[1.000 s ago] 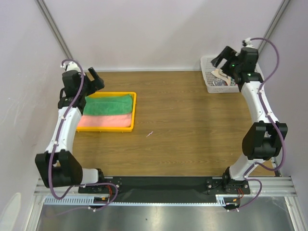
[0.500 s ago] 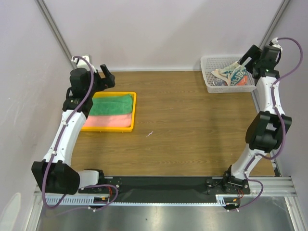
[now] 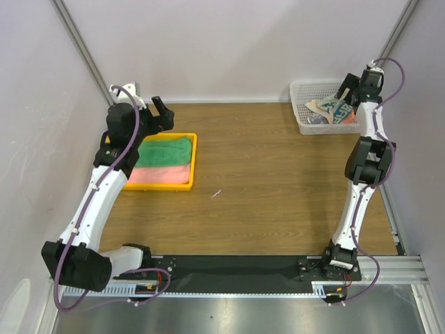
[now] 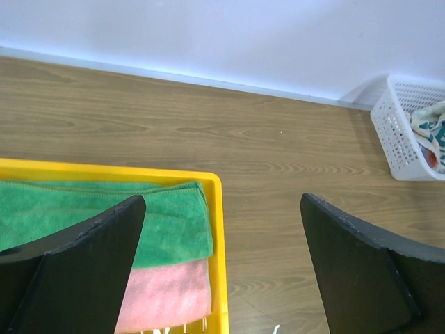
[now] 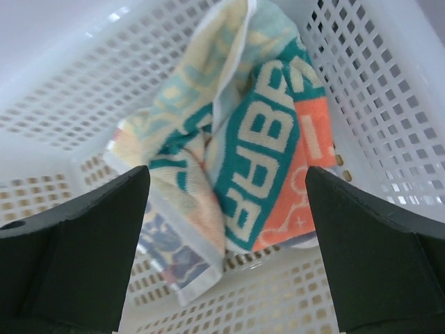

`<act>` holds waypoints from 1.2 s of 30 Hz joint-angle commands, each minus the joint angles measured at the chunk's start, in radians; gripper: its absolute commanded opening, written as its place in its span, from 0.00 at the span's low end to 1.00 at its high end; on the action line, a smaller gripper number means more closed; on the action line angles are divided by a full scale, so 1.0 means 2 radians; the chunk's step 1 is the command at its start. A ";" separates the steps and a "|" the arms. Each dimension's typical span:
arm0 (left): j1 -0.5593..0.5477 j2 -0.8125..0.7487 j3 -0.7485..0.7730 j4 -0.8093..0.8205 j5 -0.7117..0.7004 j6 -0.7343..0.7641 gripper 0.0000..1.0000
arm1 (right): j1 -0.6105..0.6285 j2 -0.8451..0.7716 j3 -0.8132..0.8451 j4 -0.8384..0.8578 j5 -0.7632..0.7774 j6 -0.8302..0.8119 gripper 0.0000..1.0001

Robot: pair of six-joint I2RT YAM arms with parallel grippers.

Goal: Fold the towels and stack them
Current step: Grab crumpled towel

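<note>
A green towel (image 3: 161,150) lies folded on a salmon-pink towel (image 3: 160,175) in the yellow tray (image 3: 194,161) at the left. My left gripper (image 3: 163,115) hovers open above the tray's far right corner, holding nothing. Its wrist view shows the green towel (image 4: 167,223), the pink towel (image 4: 170,296) and the tray's rim (image 4: 217,264) between the wide jaws of the left gripper (image 4: 222,202). The white-and-teal patterned towel (image 5: 257,153) lies crumpled in the white mesh basket (image 5: 375,90). My right gripper (image 5: 226,174) stands open just above it, apart from the cloth.
The basket (image 3: 303,118) stands at the table's far right corner by the back wall, with the right gripper (image 3: 348,89) over its right half. Bare wooden tabletop (image 3: 264,174) stretches between tray and basket. Walls close in at the back and on both sides.
The left gripper has shifted a little to the right. The right arm has straightened up and its gripper has shifted toward the basket's right side. Both stayed open.
</note>
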 commanded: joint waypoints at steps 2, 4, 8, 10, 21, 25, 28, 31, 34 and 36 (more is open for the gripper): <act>-0.009 -0.025 -0.009 -0.009 -0.029 -0.028 1.00 | 0.008 0.031 0.036 0.032 0.027 -0.047 1.00; -0.016 -0.026 -0.009 -0.012 -0.038 -0.030 1.00 | 0.009 0.043 0.036 0.049 0.035 -0.058 1.00; -0.028 -0.022 -0.009 -0.016 -0.051 -0.038 1.00 | 0.009 0.074 0.041 0.053 0.041 -0.060 1.00; -0.032 -0.018 -0.009 -0.016 -0.055 -0.042 1.00 | 0.009 0.087 0.041 0.054 0.044 -0.060 1.00; -0.039 0.013 0.013 -0.038 -0.062 -0.057 1.00 | 0.006 0.106 0.047 0.054 0.044 -0.063 0.72; -0.041 0.016 0.020 -0.040 -0.065 -0.056 1.00 | 0.000 0.110 0.067 0.058 0.031 -0.062 0.40; -0.041 0.021 0.040 -0.055 -0.072 -0.045 1.00 | -0.001 0.097 0.092 0.047 0.021 -0.057 0.05; -0.041 0.026 0.064 -0.060 -0.072 -0.022 1.00 | 0.000 0.074 0.111 0.038 0.006 -0.058 0.00; -0.041 0.036 0.092 -0.066 -0.066 -0.005 1.00 | 0.000 0.030 0.126 0.034 -0.001 -0.055 0.00; -0.041 0.043 0.107 -0.066 -0.060 -0.002 1.00 | 0.002 -0.011 0.134 0.036 -0.019 -0.046 0.00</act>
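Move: The crumpled multicoloured towel lies in the white basket under my right hand: its middle is level with the hand, about 4 cm to the left and 12 cm down. The basket's middle is also about 4 cm left, some 10 cm below, and a grey cloth lies roughly 11 cm left, 5 cm back and 13 cm below. From my left hand, the towel is some 25 cm ahead, 72 cm right and 28 cm below. My right hand sinks into the basket with open fingers, about 11 cm almost straight down, tipping some 10 degrees further down. There the fingers shut on the towel, and I draw the pinched cloth up roughly 8 cm, levelling the wrist and easing forward a little. My left hand, empty and open, dips about 4 cm beyond the yellow tray's towels and comes back up. ##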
